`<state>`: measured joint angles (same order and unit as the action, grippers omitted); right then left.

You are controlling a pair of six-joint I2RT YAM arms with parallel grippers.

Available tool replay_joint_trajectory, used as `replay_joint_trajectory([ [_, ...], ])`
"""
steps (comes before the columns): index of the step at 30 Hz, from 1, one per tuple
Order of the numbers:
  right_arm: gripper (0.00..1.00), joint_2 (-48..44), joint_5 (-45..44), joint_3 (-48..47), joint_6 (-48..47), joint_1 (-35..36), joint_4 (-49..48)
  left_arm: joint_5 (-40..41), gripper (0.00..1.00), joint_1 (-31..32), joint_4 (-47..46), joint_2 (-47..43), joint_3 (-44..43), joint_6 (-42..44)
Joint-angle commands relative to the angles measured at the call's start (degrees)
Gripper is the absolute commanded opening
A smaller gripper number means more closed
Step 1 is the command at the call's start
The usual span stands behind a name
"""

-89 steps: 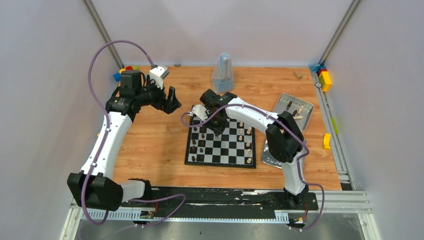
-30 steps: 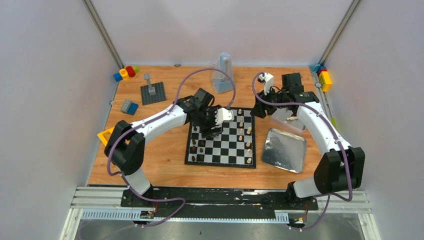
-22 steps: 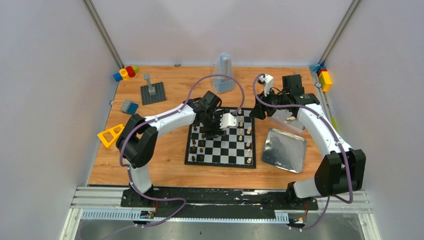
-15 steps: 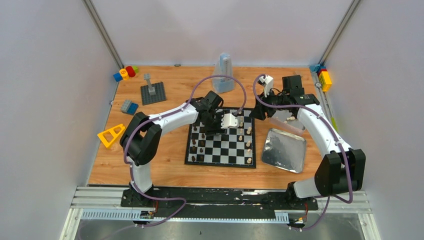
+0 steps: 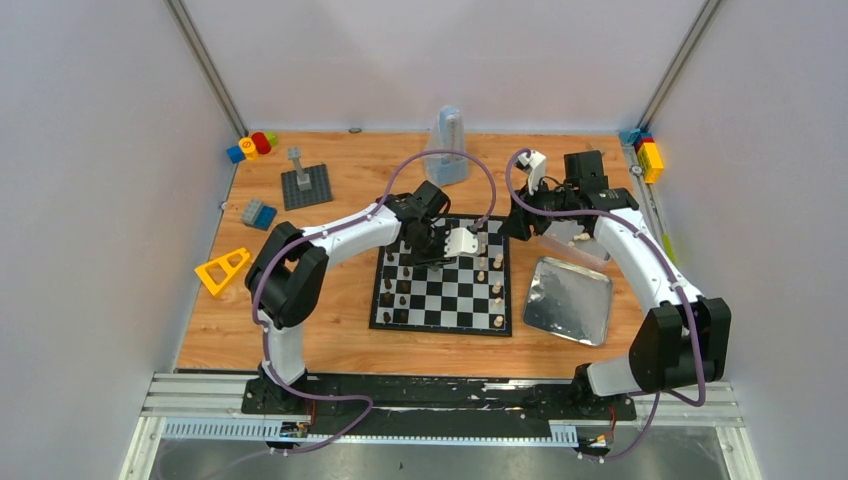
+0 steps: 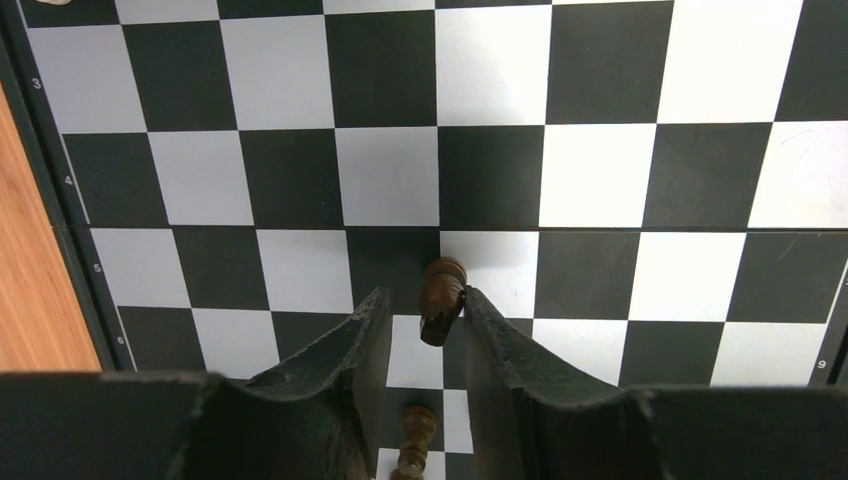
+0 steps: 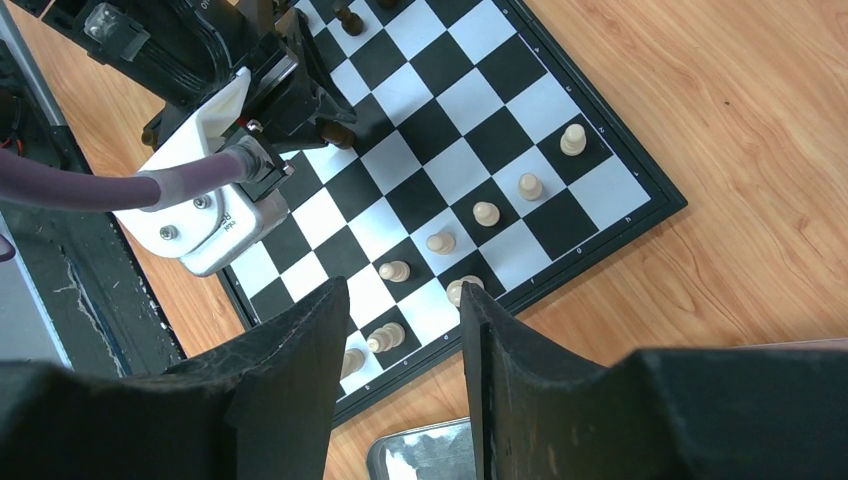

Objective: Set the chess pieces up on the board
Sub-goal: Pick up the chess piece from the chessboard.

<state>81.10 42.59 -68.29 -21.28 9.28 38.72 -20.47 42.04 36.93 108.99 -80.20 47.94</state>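
Observation:
The board [image 5: 455, 318] lies mid-table, with dark chess pieces [image 5: 388, 292] along its left side and pale ones [image 5: 497, 262] along its right. My left gripper [image 5: 432, 260] reaches down over about the middle of the board. In the left wrist view its jaws [image 6: 427, 312] stand narrowly apart around a dark brown piece [image 6: 441, 298]. That piece touches the right finger [image 6: 490, 330], with a gap to the left one. A second dark piece [image 6: 418, 440] stands further back between the fingers. My right gripper [image 7: 400, 320] hangs open and empty beyond the board's far right corner [image 5: 517, 224].
A silver tray [image 5: 568, 300] lies right of the board, and another tray [image 5: 590, 250] sits under the right arm. A translucent metronome-like object [image 5: 445, 150] stands behind the board. At the left are a studded baseplate [image 5: 305, 186], coloured blocks [image 5: 250, 145] and a yellow triangle [image 5: 222, 272].
The left arm has moved well to the right and down over the board and its jaws have narrowed around the dark piece. The right arm has risen and moved to the right.

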Motion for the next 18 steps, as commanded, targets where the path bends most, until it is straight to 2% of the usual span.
replay_joint_trajectory([
  [1, 0.45, -0.1, 1.9, -0.1, -0.9, -0.3, -1.9, -1.5, 0.37, 0.6, 1.8, 0.5, -2.5, -0.2],
  [10, 0.45, 0.1, 1.7, 0.0, -1.0, -0.3, -1.8, -2.0, 0.11, 0.6, 4.0, -0.4, -4.1, -3.1],
  [18, 0.45, -0.1, 1.6, 0.1, -0.9, -0.3, -1.8, 0.6, 0.01, 0.3, 2.7, -4.4, -4.2, -8.9],
])
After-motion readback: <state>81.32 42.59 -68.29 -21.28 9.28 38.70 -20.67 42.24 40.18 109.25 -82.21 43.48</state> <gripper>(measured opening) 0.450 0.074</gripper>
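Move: The dark chess piece I am after stands practically between my left hand's open fingertips, its middle about 1 cm back and 1 cm lower. Its nearest dark neighbour is some 5 cm to my left hand's left, about level in reach, with another some 6 cm left and 2 cm back. A light piece stands about 9 cm to the right, level too. From my right hand the target lies roughly 14 cm left, 4 cm back and 14 cm down. I shut my left hand's fingers from under half open to almost closed, pinching the dark piece between the tips. As they close I ease back about half a centimetre to centre on it, tipping the wrist only about 5 degrees, then start rising by roughly another half centimetre with the grip kept. ##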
